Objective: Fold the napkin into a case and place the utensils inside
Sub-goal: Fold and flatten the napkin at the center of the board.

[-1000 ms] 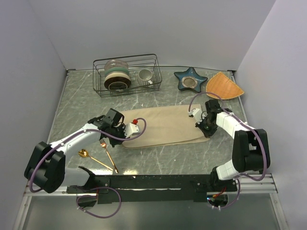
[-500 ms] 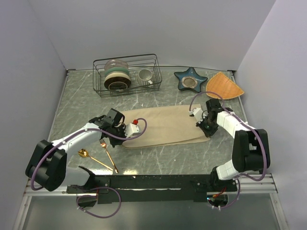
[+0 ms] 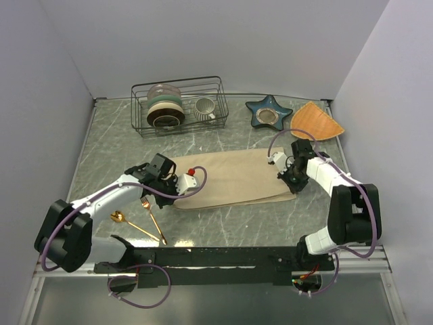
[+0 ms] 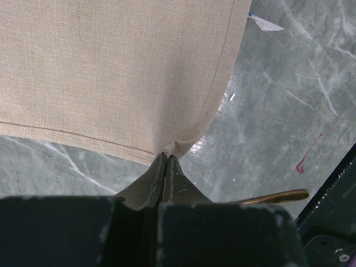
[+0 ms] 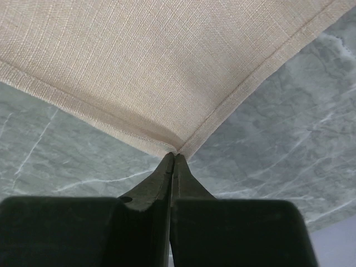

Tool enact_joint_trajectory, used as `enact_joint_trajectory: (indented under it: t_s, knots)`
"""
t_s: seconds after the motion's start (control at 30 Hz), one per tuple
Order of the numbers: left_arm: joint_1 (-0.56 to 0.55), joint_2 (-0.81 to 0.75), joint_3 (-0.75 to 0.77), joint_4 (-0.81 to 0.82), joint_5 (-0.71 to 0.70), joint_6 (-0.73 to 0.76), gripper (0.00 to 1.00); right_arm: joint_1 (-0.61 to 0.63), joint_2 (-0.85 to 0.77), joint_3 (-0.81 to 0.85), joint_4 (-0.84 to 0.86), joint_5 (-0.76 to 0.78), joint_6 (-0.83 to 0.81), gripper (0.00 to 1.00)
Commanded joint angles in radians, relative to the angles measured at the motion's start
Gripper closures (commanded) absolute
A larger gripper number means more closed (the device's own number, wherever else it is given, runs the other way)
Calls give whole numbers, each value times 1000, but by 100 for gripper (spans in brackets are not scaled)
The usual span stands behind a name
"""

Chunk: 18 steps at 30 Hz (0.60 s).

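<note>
The beige napkin (image 3: 233,177) lies folded in a long strip across the middle of the table. My left gripper (image 3: 170,191) is shut on its near-left corner (image 4: 172,147), and my right gripper (image 3: 293,183) is shut on its near-right corner (image 5: 177,149). Both pinch only the cloth's tip, just above the marble. The gold spoon (image 3: 132,223) and gold fork (image 3: 153,218) lie side by side on the table near the left arm, in front of the napkin. A gold handle (image 4: 275,196) shows at the right of the left wrist view.
A wire rack (image 3: 179,105) with bowls and a cup stands at the back left. A blue star-shaped dish (image 3: 268,112) and an orange woven mat (image 3: 315,120) sit at the back right. The black rail (image 3: 223,257) runs along the near edge.
The right gripper has shifted very slightly to the right with its corner. The left arm and the utensils have not moved.
</note>
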Motion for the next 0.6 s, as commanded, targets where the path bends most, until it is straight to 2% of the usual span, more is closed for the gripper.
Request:
enact_joint_trajectory:
  t_s: [0.0,0.03,0.1,0.13,0.17,0.27,0.43,0.57]
  knots:
    - [-9,23,14,30,17,-13,97,-10,15,18,29,33,-10,100]
    - [-14,29,14,27,17,-10,96,-11,15,16,28,31,-10,100]
    - [-14,31,17,13,17,-3,80,-10,12,10,20,33,-19,95]
    - [-14,23,20,7,19,2,73,-11,9,10,8,28,-24,88]
    - [-14,17,23,-4,20,8,60,-11,6,12,0,25,-31,82]
    - [-9,-29,48,-51,40,7,44,-22,-28,44,-61,-10,-39,60]
    - [-5,-76,94,-84,59,-33,40,-37,-60,168,-181,-84,-24,52]
    - [-5,-40,115,-42,73,-101,39,-34,-28,231,-196,-127,24,51]
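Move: Each hand has its shut fingers on a near corner of the half-folded napkin, right at the pads and about 1 cm down. From the left hand, the napkin's middle is about 8 cm ahead and 21 cm right; the fork lies some 5 cm back and 5 cm left, and the spoon about 8 cm back and 12 cm left. From the right hand, the napkin's middle is about 5 cm ahead and 21 cm left. Both hands open, let go of the napkin's near corners at the board, then lift about 3–4 cm clear. ##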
